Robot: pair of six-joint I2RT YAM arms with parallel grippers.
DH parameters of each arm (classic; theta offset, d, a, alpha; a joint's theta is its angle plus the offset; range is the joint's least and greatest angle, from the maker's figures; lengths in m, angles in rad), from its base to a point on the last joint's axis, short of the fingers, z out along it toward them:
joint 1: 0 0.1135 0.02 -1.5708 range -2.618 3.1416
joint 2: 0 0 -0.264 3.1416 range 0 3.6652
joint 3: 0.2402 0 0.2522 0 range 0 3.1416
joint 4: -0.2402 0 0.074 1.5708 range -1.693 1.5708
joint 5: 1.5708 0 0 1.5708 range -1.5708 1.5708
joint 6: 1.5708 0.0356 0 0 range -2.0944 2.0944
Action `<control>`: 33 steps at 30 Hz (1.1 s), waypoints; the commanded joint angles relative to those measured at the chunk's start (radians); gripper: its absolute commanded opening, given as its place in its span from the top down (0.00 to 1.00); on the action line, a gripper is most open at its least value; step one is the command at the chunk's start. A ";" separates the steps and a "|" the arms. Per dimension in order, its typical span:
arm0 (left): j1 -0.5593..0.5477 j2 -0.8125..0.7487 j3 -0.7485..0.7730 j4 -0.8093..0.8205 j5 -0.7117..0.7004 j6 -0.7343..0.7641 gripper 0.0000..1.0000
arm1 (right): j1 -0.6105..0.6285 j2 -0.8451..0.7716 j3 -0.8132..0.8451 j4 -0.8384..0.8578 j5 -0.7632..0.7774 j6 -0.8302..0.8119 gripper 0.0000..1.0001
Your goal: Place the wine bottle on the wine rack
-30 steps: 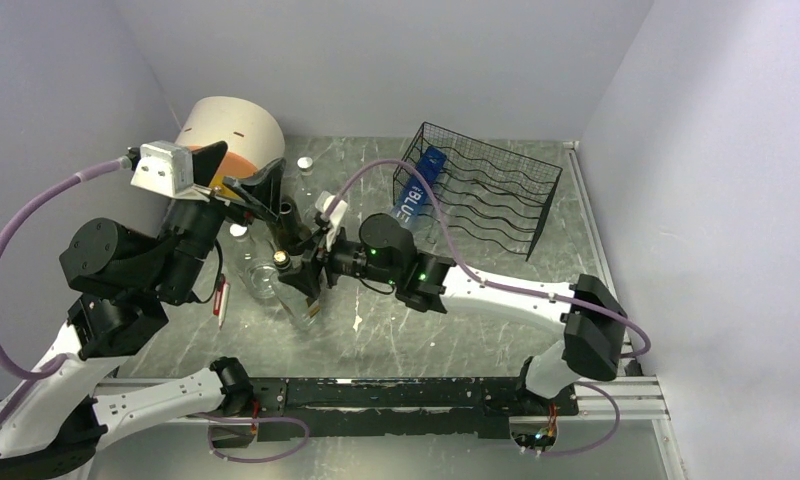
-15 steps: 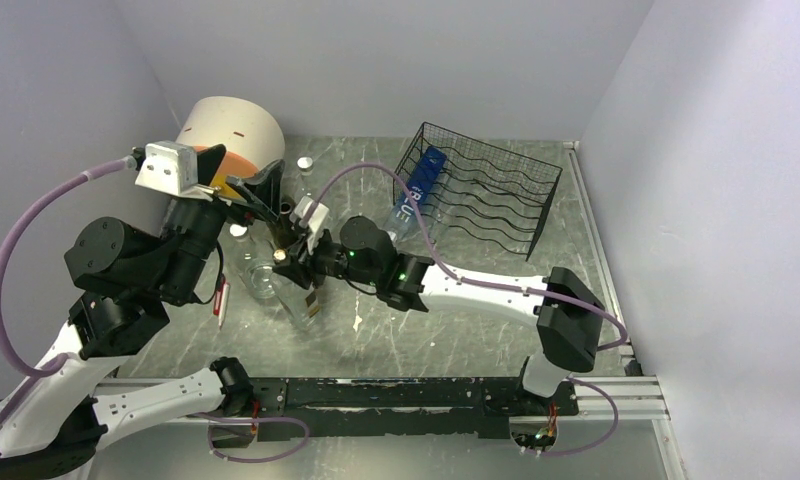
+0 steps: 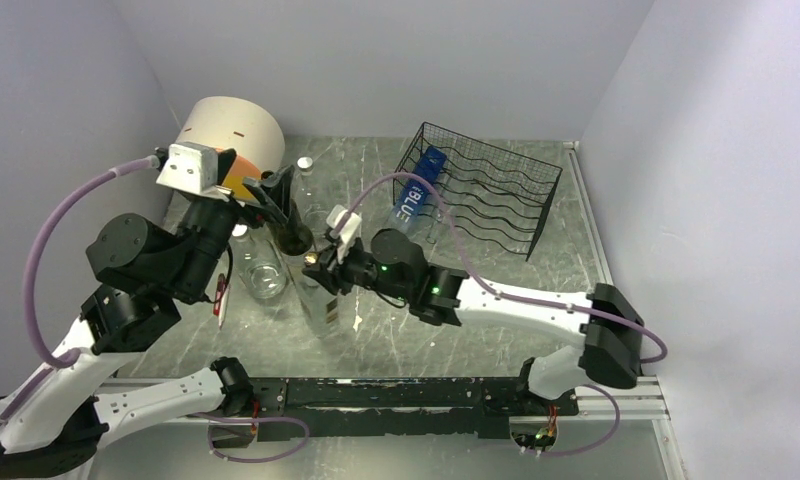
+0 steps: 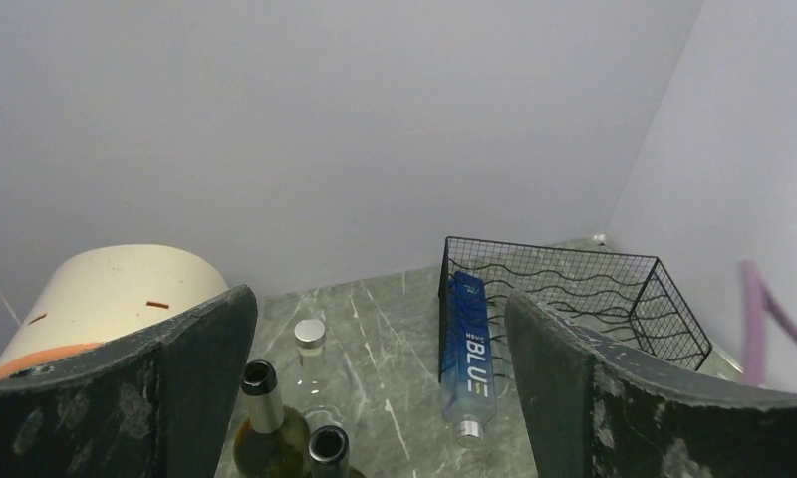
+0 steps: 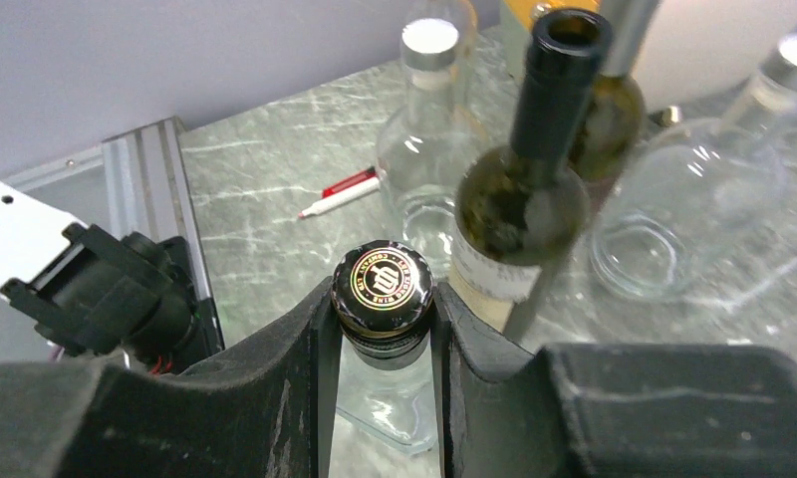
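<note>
The wine bottle (image 5: 385,289) is clear glass with a black cap bearing a gold emblem. It stands left of centre on the table (image 3: 321,300). My right gripper (image 5: 385,304) is shut on its neck just under the cap, also seen from above (image 3: 316,262). The wine rack (image 3: 486,190) is black wire and sits at the back right (image 4: 574,289). A blue bottle (image 3: 413,195) lies in its leftmost row (image 4: 467,349). My left gripper (image 4: 380,398) hangs open and holds nothing, above the dark bottles (image 3: 276,195).
Two dark green open bottles (image 4: 265,418) (image 5: 534,179) and clear bottles (image 5: 429,129) (image 5: 693,199) crowd beside the held one. A cream cylinder (image 3: 231,130) lies at the back left. A red pen (image 3: 221,300) lies near the left arm.
My right gripper has shut on the wine bottle's neck and drawn it a little rightward, away from the other bottles. The left arm has shifted slightly right and stays open.
</note>
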 commanded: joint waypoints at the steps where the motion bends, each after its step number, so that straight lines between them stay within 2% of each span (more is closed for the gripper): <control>1: -0.002 0.013 -0.029 -0.005 -0.003 -0.004 0.02 | 0.002 -0.160 -0.031 0.067 0.123 0.006 0.89; 8: -0.001 0.012 -0.123 0.013 -0.009 -0.055 0.04 | 0.000 -0.302 -0.071 -0.056 0.359 0.004 0.89; 16: -0.001 -0.077 -0.466 0.121 0.108 -0.148 0.00 | -0.001 -0.421 -0.150 -0.127 0.533 0.008 0.89; 19: -0.001 -0.101 -0.582 0.188 0.231 -0.153 0.01 | -0.001 -0.447 -0.158 -0.148 0.566 0.019 0.89; 23: -0.001 -0.108 -0.742 0.336 0.512 -0.085 0.01 | -0.001 -0.472 -0.169 -0.171 0.583 0.033 0.89; 25: -0.002 -0.090 -0.802 0.410 0.606 -0.073 0.01 | -0.001 -0.481 -0.170 -0.184 0.588 0.040 0.89; 33: -0.001 0.068 -0.931 0.681 0.729 -0.087 0.01 | -0.001 -0.530 -0.201 -0.191 0.561 0.039 0.89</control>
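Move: Gripped by its neck in the right hand, the clear square bottle is bound for the wine rack, whose middle lies roughly 25 cm ahead, 35 cm right and 20 cm below. The blue bottle already in the rack sits about 25 cm ahead and 21 cm right of that hand; the near dark bottle stands some 9 cm ahead and 5 cm left. From the high left hand, the square bottle's middle is about 3 cm ahead, 6 cm right and 34 cm down. Carrying the upright square bottle by its neck, the right hand swings about 17 cm right and slightly forward, turning some 30 degrees clockwise, away from the standing bottles towards the rack and rising a little. Meanwhile the open left hand drops about 30 cm and shifts 13 cm right, turning clockwise and tipping down to face the bottle's body, still without touching it. ##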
